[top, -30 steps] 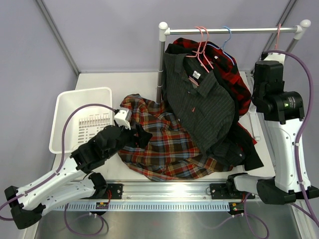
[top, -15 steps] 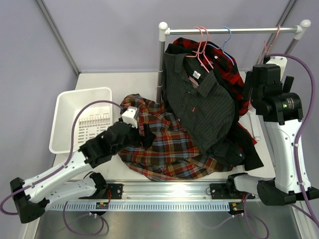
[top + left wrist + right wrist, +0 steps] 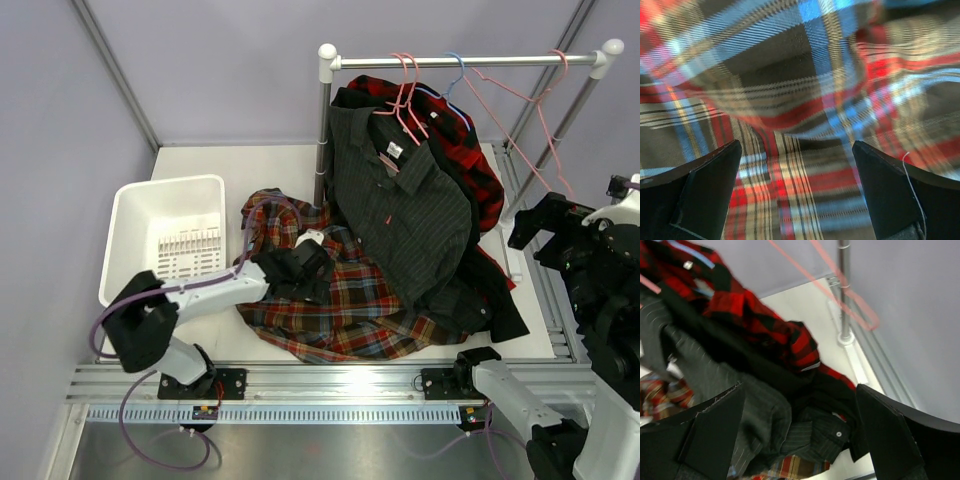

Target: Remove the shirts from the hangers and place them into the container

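Observation:
The red-green-cream plaid shirt (image 3: 350, 300) lies spread on the table, off its hanger. My left gripper (image 3: 300, 268) hovers low over its left part, open; in the left wrist view the plaid (image 3: 805, 100) fills everything between the spread fingers (image 3: 705, 190). A charcoal pinstriped shirt (image 3: 400, 200), a red-and-black check shirt (image 3: 470, 150) and a black shirt (image 3: 490, 300) hang from pink and blue hangers (image 3: 405, 95). An empty pink hanger (image 3: 541, 105) dangles from the rail. My right gripper (image 3: 530, 232) is open and empty at the far right. The white container (image 3: 130, 200) holds no shirt.
The rail (image 3: 500, 61) spans the back on grey metal posts (image 3: 323, 130), one standing just behind the plaid shirt. The right wrist view shows the pinstriped shirt (image 3: 765, 410), the check shirt (image 3: 740, 310), the pink hanger (image 3: 810, 277) and the right post (image 3: 842, 290).
The right gripper has opened, let go of the pink hanger now swinging on the rail, and moved toward the front of the table. The left arm has come down over the plaid shirt.

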`<state>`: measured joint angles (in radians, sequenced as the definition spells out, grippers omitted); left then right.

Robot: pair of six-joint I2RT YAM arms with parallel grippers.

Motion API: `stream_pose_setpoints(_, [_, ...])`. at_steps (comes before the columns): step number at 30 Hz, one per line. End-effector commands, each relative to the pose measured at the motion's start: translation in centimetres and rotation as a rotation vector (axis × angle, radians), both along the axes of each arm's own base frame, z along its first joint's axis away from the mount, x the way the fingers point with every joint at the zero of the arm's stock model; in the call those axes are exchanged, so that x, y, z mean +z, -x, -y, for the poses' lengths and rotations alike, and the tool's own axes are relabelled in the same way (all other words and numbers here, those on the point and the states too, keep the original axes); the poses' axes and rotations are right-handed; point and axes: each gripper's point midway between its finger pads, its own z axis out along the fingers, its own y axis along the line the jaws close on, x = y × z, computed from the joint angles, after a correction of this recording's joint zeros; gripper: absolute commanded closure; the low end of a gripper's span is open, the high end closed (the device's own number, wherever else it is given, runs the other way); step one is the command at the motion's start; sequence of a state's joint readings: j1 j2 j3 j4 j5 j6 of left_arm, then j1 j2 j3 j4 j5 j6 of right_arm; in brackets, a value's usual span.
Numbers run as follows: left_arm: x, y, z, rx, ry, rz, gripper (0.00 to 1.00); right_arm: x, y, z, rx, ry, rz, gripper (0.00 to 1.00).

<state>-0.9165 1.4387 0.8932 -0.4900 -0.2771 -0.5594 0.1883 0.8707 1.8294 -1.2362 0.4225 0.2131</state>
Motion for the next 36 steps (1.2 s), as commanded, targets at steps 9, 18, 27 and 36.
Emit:
stream_pose_setpoints(9, [2.5,-4.9,6.7,-0.017,0.082,0.067,0.01,-2.1,0.8,-6.9,0.379,-0.12,0.0,0.01])
stream_pose_setpoints(18, [-3.9,-3.9,7.5,-0.004,-0.012,-0.101,0.42,0.8,3.9,-6.8,0.408,-0.131,0.084,0.01])
stream_pose_setpoints(27, [5.1,-3.3,3.9,0.029,-0.022,0.059,1.0,1.1,4.7,-7.7,0.468,-0.14,0.128,0.0])
stream_pose_setpoints(36, [36.0,-2.3,-6.3,0.138,0.236,0.663,1.0,2.1,5.6,-8.9,0.545,-0.161,0.163,0.0])
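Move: The plaid shirt lies spread out under the left hand, its middle about 2 cm ahead, 1 cm right and 4 cm below. From that hand the container is some 13 cm ahead and 33 cm left, while the striped shirt hangs about 13 cm ahead, 17 cm right and 12 cm higher. From the right hand, the striped shirt is roughly 18 cm ahead, 18 cm left and 25 cm down, and the plaid one 7 cm ahead, 34 cm left and 42 cm down. Left hand shifts forward-right, pinches the plaid shirt, lifts about 30 cm; open right hand swings 8 cm left. ##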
